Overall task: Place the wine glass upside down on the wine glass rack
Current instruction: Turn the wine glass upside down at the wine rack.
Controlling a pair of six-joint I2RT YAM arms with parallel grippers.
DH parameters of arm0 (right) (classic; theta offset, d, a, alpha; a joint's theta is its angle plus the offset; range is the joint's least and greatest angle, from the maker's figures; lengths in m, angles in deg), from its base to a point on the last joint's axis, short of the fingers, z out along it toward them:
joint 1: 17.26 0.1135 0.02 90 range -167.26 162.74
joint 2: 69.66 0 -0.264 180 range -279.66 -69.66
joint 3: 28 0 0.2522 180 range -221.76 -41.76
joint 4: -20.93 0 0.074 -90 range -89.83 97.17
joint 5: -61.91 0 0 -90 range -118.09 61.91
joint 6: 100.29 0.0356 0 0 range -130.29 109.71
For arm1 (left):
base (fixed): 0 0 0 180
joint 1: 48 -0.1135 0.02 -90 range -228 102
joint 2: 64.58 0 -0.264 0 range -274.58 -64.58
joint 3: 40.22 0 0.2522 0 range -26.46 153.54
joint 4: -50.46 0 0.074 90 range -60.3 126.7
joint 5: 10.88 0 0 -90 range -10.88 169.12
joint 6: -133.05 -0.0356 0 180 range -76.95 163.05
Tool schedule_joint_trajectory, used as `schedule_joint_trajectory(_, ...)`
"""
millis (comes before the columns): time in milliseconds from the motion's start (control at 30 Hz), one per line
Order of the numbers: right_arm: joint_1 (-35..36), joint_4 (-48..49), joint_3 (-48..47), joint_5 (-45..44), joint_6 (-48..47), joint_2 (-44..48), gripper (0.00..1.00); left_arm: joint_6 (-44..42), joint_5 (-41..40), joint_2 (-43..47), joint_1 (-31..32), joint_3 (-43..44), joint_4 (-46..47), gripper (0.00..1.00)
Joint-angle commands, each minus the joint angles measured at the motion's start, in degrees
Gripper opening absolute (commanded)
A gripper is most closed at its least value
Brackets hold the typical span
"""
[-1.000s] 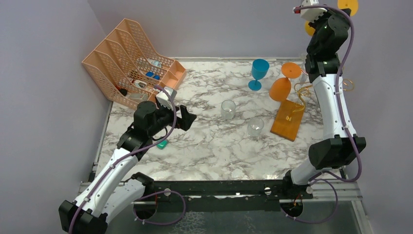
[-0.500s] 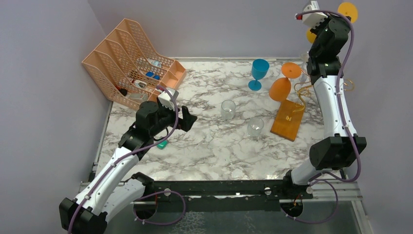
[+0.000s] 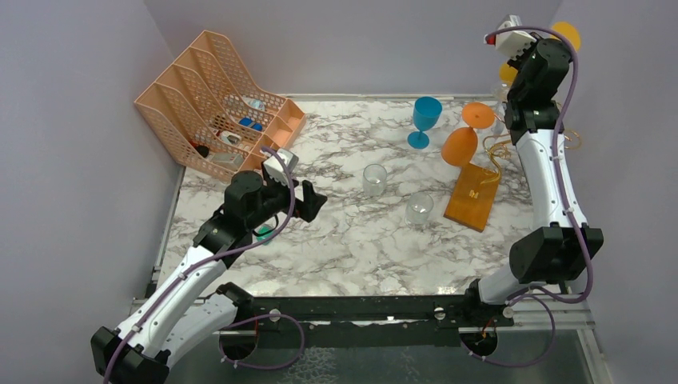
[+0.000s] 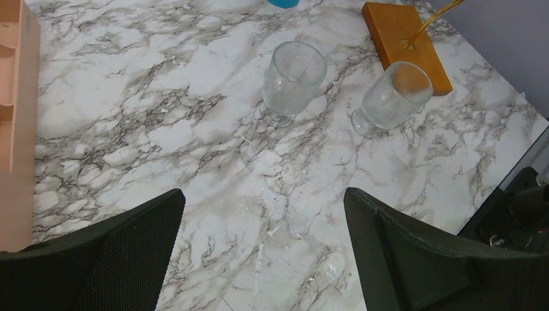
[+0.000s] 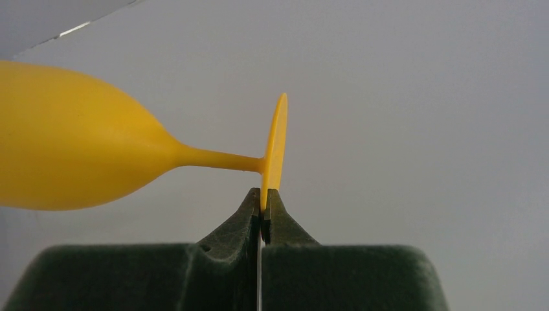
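Note:
My right gripper (image 5: 264,197) is shut on the rim of the round foot of a yellow wine glass (image 5: 65,155), which lies sideways in the wrist view with its bowl to the left. From above, that yellow glass (image 3: 566,34) is held high at the back right corner, over the wine glass rack (image 3: 473,196), whose gold wire (image 3: 497,152) rises from an orange-brown wooden base. An orange wine glass (image 3: 460,146) hangs foot-up on the rack. My left gripper (image 3: 308,200) hovers open and empty over the marble at centre left, as the left wrist view of that gripper (image 4: 262,201) confirms.
A blue wine glass (image 3: 425,120) stands behind the rack's left side. Two clear ribbed glasses (image 3: 374,180) (image 3: 418,208) stand between my grippers. A peach mesh organiser (image 3: 216,104) fills the back left corner. A small teal object (image 3: 264,234) lies under my left arm.
My right wrist has turned and dropped a little, bringing the yellow glass's foot lower. My left gripper has drifted slightly right and nearer. Both grips are unchanged.

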Motion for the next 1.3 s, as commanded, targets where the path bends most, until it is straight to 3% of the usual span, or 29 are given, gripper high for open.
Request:
schedule_joint_trajectory(0,-0.31,-1.13,2.83,-1.8,0.31,2.48,0.01,-1.57,-2.48,1.05,1.81,0.19,-0.71,0.99)
schedule_joint_trajectory(333,-1.38,1.2,6.03,-2.89,-0.69,3.84,0.01,-1.84,-3.09,2.01,3.2,0.25,-1.02,0.99)
schedule_joint_trajectory(767,-1.36,-6.97,9.18,-4.24,2.44,6.56,0.01,-2.35,-4.28,3.42,5.69,0.36,-1.5,0.99)
schedule_joint_trajectory(1267,-1.28,-8.75,14.48,-1.77,3.99,8.99,0.01,-2.5,-4.65,4.14,6.27,0.36,-1.57,0.99)
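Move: The right hand holds the yellow wine glass bowl-down, high over the wine glass rack. The rack's gold hub lies about 7 cm back, 5 cm to the left and 18 cm below. Already hanging there are the clear glass, about 1 cm back, 8 cm left and 23 cm below, and the orange glass, about 5 cm back, 16 cm left and 23 cm below. From the left hand the hub is some 15 cm ahead, 50 cm right and 6 cm higher. Still pinching the rim of the yellow glass's foot, the right hand lowers the glass about 8 cm towards the rack, at first nearly straight down, then also drawing back some 3.5 cm, past the clear glass. The hand tips about 10 degrees downward, fingers staying shut. The open left hand eases back about 2 cm. ##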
